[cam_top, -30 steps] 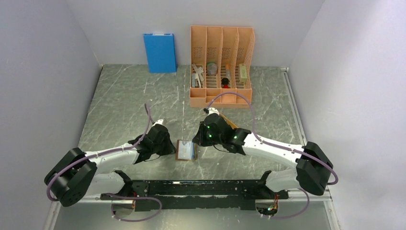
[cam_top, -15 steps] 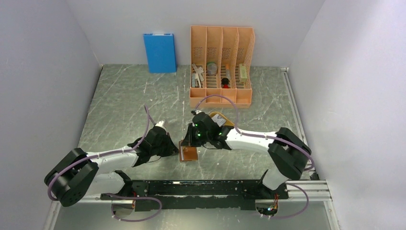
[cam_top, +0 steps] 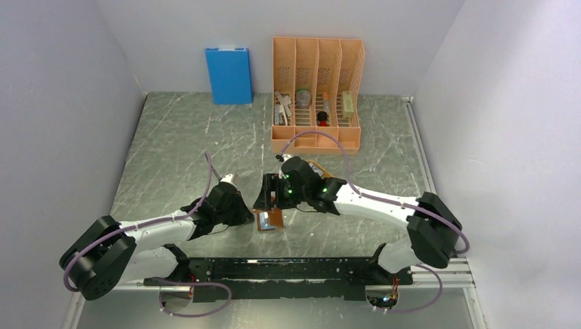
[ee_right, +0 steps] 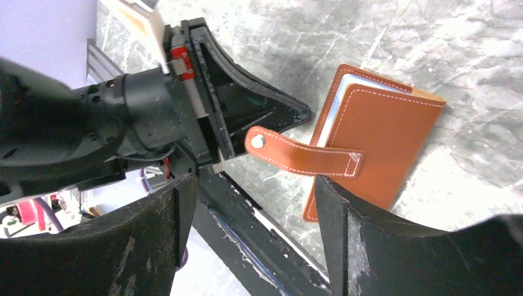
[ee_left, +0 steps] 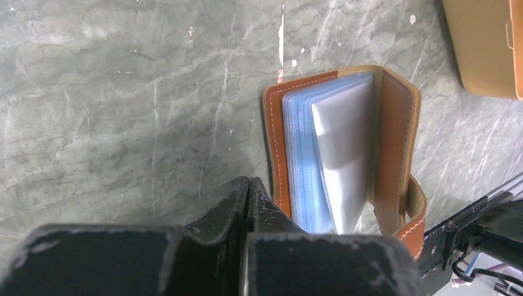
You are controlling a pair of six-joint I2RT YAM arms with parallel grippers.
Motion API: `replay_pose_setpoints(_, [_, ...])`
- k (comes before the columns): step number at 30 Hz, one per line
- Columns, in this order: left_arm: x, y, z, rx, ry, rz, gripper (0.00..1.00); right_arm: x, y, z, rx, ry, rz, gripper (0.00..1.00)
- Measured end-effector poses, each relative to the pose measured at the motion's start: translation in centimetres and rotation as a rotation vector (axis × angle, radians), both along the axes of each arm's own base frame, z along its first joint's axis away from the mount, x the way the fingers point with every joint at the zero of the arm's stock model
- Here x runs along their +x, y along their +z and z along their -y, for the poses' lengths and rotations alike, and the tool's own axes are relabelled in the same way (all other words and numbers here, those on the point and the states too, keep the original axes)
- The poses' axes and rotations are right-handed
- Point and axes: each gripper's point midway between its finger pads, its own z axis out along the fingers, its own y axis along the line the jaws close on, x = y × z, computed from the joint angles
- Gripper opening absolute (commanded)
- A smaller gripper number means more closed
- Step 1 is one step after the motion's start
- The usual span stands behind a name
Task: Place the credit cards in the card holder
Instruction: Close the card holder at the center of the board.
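Note:
The brown leather card holder [cam_top: 270, 220] lies near the front edge between my two arms. In the left wrist view it [ee_left: 395, 135] gapes half open, with bluish sleeves and one pale grey sheet [ee_left: 342, 154] standing among them; I cannot tell whether that sheet is a credit card or a sleeve. The right wrist view shows its cover [ee_right: 385, 139] folded most of the way over and the snap tab [ee_right: 302, 154] sticking out loose. My left gripper [ee_left: 248, 180] is shut, its tips on the table at the holder's left edge. My right gripper [ee_right: 256, 206] hangs open just above the holder, holding nothing.
A tall orange desk organizer [cam_top: 317, 92] with small items stands at the back, and a blue box [cam_top: 228, 74] leans on the wall to its left. An orange tray [ee_left: 487, 43] lies just beyond the holder. Grey walls close both sides.
My right gripper swung left over the holder and opened. The holder's cover, lying open with sleeves showing a second ago, has folded partway over. The left gripper stayed shut in place.

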Motion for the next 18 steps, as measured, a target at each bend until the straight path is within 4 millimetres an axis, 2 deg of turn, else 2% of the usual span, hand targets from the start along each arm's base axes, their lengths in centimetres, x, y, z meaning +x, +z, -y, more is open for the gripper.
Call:
replay_pose_setpoints(4, [0.0,0.0,-0.1,0.004,0.002,-0.001,0.05,0.3,2.0,1.3,0.010,-0.025,0.049,0.68])
replay_pose_setpoints(8, [0.1,0.0,-0.3,0.019,0.012,-0.002,0.05,1.3,2.5,4.1,-0.001,-0.102,0.096,0.44])
replay_pose_setpoints(12, [0.0,0.0,-0.6,0.031,0.018,-0.002,0.05,1.8,0.0,5.8,-0.075,-0.139,0.080,0.33])
replay_pose_setpoints(16, [0.0,0.0,-0.7,0.032,0.017,-0.001,0.05,1.5,-2.9,5.4,-0.139,-0.115,0.035,0.29])
replay_pose_setpoints(18, [0.0,0.0,-0.7,0.032,0.017,-0.001,0.05,1.0,-3.8,4.9,-0.158,-0.091,0.022,0.27])
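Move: The half-closed card holder, its cover still standing up, lies about 10 cm below my right hand, some 4 cm to its right and 2 cm farther out. Its strap end sticks out roughly 8 cm below that hand, 1 cm left and 3 cm ahead. The yellow tray is about 18 cm right of the same hand and 11 cm ahead. From my left hand the holder is about 7 cm right and 1 cm ahead, nearly level. I lift my empty right hand about 2.5 cm while swinging it some 6 cm to the right, across above the card holder. Then I bring it down about 6 cm, easing a little back left, to the outer side of the raised cover. My fingers close from wide open to about a third on the way; whether they touch the cover can't be seen. ##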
